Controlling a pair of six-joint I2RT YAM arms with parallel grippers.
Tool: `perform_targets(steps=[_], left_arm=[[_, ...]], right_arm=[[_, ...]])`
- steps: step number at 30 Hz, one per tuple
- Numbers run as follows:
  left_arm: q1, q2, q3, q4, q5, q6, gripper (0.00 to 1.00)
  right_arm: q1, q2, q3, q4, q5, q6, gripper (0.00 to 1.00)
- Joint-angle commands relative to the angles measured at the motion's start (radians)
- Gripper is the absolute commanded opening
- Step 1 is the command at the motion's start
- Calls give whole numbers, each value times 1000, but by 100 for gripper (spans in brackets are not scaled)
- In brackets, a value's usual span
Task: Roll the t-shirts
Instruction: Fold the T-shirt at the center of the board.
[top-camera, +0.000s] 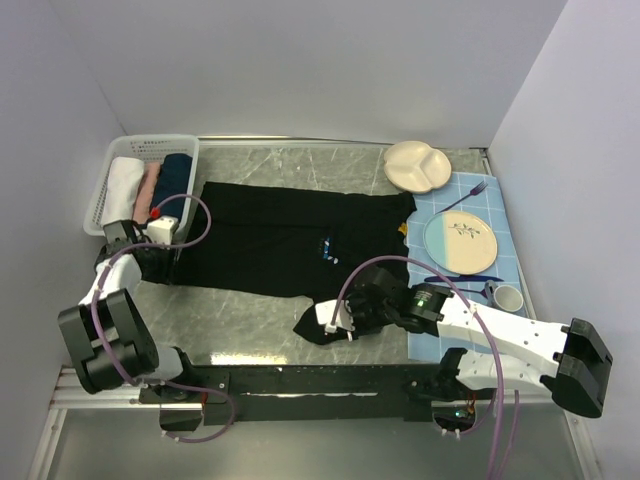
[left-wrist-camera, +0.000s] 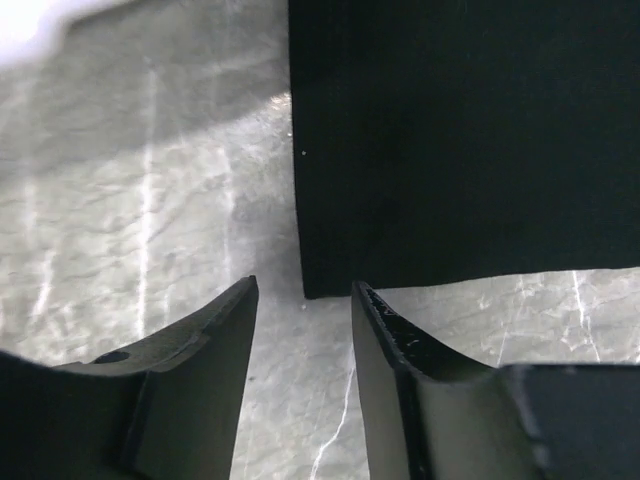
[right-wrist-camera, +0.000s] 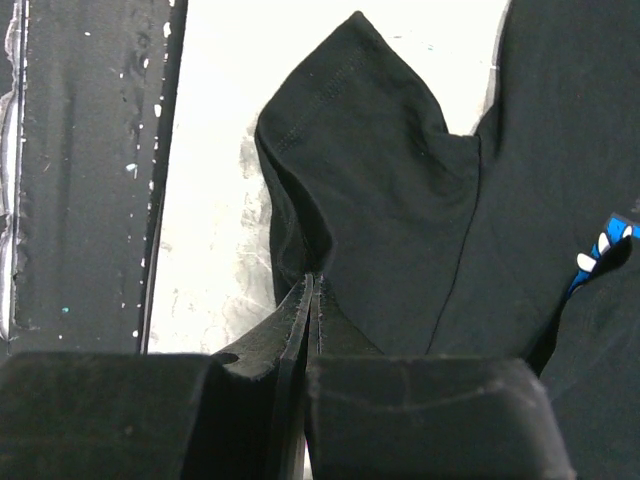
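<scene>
A black t-shirt (top-camera: 270, 235) lies spread flat across the table, with a small white-and-blue print (top-camera: 327, 246) and a yellow tag (top-camera: 402, 229). My left gripper (top-camera: 158, 264) is open at the shirt's left hem corner. In the left wrist view the open gripper (left-wrist-camera: 303, 290) sits just short of that corner (left-wrist-camera: 310, 285), over bare table. My right gripper (top-camera: 325, 322) is shut on the near sleeve; the right wrist view shows the gripper (right-wrist-camera: 312, 280) pinching a fold of black cloth (right-wrist-camera: 400, 200). Rolled white (top-camera: 124, 180), pink (top-camera: 150, 182) and navy (top-camera: 175, 175) t-shirts lie in a basket.
The white basket (top-camera: 150, 140) stands at the back left. A cream divided plate (top-camera: 418, 165) is at the back right. A light-blue gridded mat (top-camera: 500, 225) on the right carries a plate (top-camera: 459, 241), fork (top-camera: 465, 193), cup (top-camera: 507, 298) and blue utensil (top-camera: 460, 279).
</scene>
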Motion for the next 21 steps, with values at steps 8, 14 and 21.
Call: perform_targets(steps=[8,14,21], left_arm=[[6,77,-45,60,41,21,41],[5,95,-13,-23,68,61,1],[5,-101,17,-208,123,178,1]], right_arm=[[-36,-3,21,10,-9,25,0],[-37,-29,44,-51,-7,37,0],[-37,-127,99,-196,-20,23,0]])
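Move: The shirt's near left hem corner sits almost directly under my open left hand, about 3 cm down and perhaps 1 cm back; the laundry basket is some 21 cm ahead of that hand and 6 cm to its left. My right hand already holds the near sleeve's edge off the board. From it, the flower print is about 20 cm ahead and 5 left, and the shirt's far edge some 33 cm straight ahead, both roughly 7 cm lower. I sink my left hand about 3 cm onto the hem corner, shut my fingers on it at board level, then begin to lift it about 1 cm while easing back and to the right. My right hand keeps its pinch on the sleeve and, after nearly holding still, shifts about 1.5 cm to the right and starts to rise. ##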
